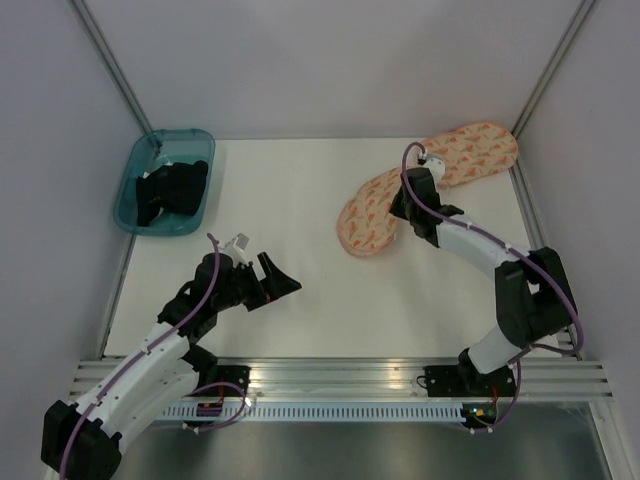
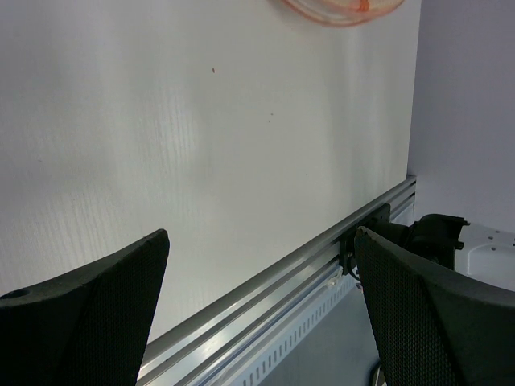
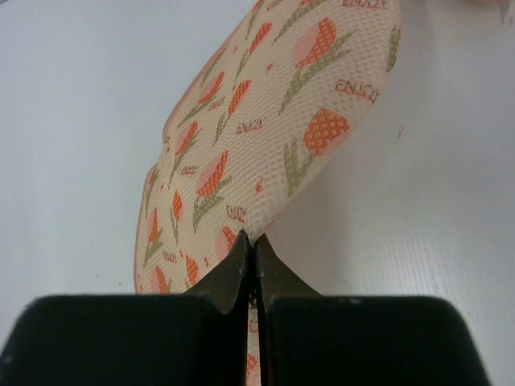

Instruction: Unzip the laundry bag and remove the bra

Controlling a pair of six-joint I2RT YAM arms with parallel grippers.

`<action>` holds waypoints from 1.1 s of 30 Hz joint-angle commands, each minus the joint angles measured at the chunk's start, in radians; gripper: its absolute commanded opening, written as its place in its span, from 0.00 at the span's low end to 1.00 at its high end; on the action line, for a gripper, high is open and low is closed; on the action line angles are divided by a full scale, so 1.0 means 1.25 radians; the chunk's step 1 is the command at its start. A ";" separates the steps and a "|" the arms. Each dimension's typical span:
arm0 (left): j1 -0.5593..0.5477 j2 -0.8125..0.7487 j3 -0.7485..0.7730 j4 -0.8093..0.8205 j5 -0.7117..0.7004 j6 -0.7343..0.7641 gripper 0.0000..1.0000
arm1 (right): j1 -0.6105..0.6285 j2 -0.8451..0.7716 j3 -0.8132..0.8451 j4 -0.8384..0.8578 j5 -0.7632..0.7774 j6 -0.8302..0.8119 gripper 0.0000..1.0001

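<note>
The laundry bag, a pale peach mesh pouch with an orange-red tulip print, lies at the table's right back. My right gripper sits over its narrow waist. In the right wrist view the right gripper is shut, pinching a fold of the laundry bag so the mesh rises from the table. The bra, a black garment, lies in the teal bin at the back left. My left gripper hovers near the front left, open and holding nothing. A sliver of the bag shows at that view's top edge.
An aluminium rail runs along the table's near edge and carries both arm bases. Grey walls close in the left, back and right sides. The rail also crosses between the left fingers.
</note>
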 commanded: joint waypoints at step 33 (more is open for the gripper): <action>-0.001 0.038 0.054 -0.025 -0.004 0.014 1.00 | -0.436 0.488 0.480 0.113 -0.267 -0.034 0.00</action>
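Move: Some 27 cm ahead and 25 cm to the right of the right hand, about 11 cm below it, the other patterned laundry bag lies flat in the far right corner. The emptied bag already pinched in the shut fingers trails with its middle about 7 cm left, 3 cm ahead and 6 cm below. From the idle left hand the corner bag is roughly 51 cm ahead and 56 cm right, 11 cm lower. Swinging up, forward and to the right in one arc, the right hand carries the emptied laundry bag to the bag in the far corner, about 20 cm out and over and nearly as much up. Near the end it drops some 14 cm towards the corner bag. The fingers stay shut on the cloth; the wrist tips them up about 25 degrees, easing back late, and turns some 15 clockwise. ##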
